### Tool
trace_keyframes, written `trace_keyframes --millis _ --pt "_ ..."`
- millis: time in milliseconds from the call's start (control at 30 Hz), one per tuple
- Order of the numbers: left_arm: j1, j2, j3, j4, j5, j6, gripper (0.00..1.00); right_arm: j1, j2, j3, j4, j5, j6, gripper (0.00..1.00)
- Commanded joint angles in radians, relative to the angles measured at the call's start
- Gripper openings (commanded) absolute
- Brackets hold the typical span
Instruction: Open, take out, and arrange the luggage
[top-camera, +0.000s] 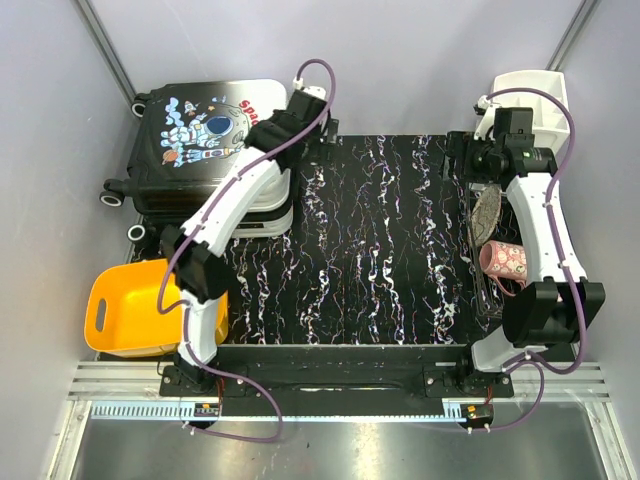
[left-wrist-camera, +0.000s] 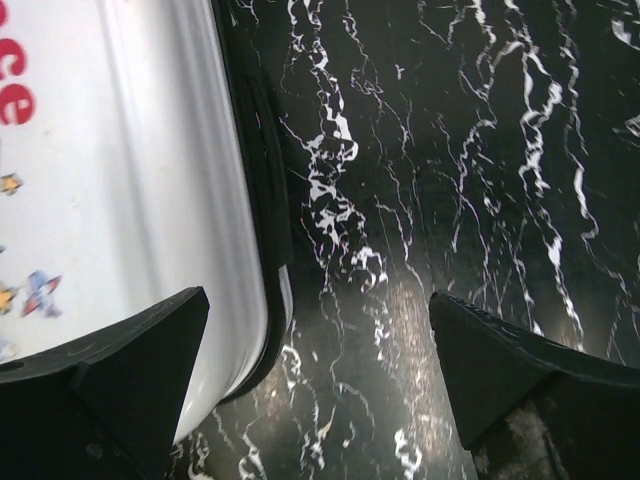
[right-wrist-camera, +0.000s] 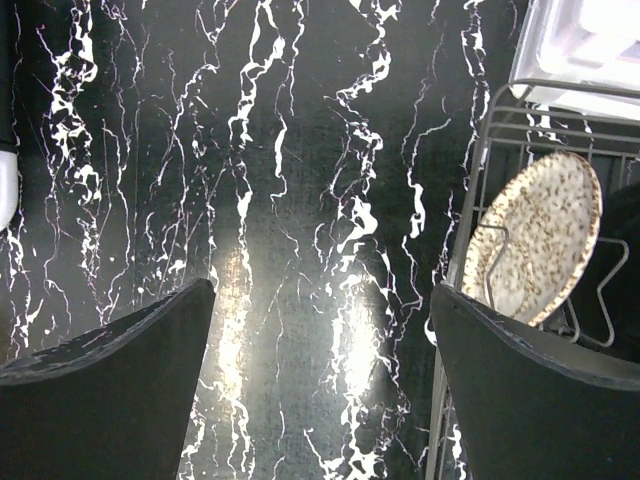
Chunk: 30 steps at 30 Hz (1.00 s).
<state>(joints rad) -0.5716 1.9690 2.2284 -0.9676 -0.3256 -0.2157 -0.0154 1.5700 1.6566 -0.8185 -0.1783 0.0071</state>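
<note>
The luggage (top-camera: 195, 150) lies flat at the table's back left, astronaut panel up and lid down. In the left wrist view its white panel (left-wrist-camera: 120, 180) and dark rim fill the left side. My left gripper (left-wrist-camera: 318, 300) is open at the luggage's right edge (top-camera: 300, 140), one finger over the white panel and the other over the mat, with nothing between them. My right gripper (right-wrist-camera: 320, 290) hangs open and empty above the black marbled mat, at the back right (top-camera: 478, 160) beside the wire rack.
A yellow bin (top-camera: 130, 305) sits in front of the luggage at the left. A wire dish rack (top-camera: 490, 290) on the right holds a speckled plate (right-wrist-camera: 535, 240) and a pink cup (top-camera: 503, 262). A white organizer (top-camera: 530, 95) stands at the back right.
</note>
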Motion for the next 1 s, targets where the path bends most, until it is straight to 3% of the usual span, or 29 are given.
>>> trace_keyframes --millis 0,300,533,967 --pt "-0.017 0.132 0.111 0.078 -0.141 -0.114 0.99 -0.003 -0.087 -0.024 0.022 0.080 -0.002 1.00" --pt "-0.059 0.292 0.093 0.312 -0.185 -0.025 0.99 -0.008 -0.091 -0.049 0.022 0.079 -0.027 1.00" --pt "-0.059 0.404 0.131 0.369 -0.231 0.001 0.99 -0.011 -0.102 -0.067 0.024 0.094 -0.035 1.00" --pt "-0.054 0.556 0.128 0.481 -0.515 0.085 0.99 -0.029 -0.128 -0.101 0.028 0.099 -0.029 1.00"
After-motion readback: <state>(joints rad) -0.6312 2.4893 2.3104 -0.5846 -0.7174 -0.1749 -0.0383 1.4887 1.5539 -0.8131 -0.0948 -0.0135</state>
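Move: Ahead of the left hand by about 9 cm, some 3 cm to its left and roughly 21 cm lower is the handle on the suitcase's right-hand side. The suitcase's middle lies about 9 cm ahead and 21 cm left of that hand; the dish rack is about 34 cm to its right and 16 cm back, also well below. From the right hand the handle is some 12 cm ahead, 32 cm left and 19 cm down. Sinking beside the suitcase's right-hand end, the left hand drops about 17 cm while reaching some 10 cm forward, towards the handle. It drifts right at first, then eases back left, rolling its left side up and turning counter-clockwise, with the fingers kept wide open. The right hand, also open, shifts about 3 cm right and back. ##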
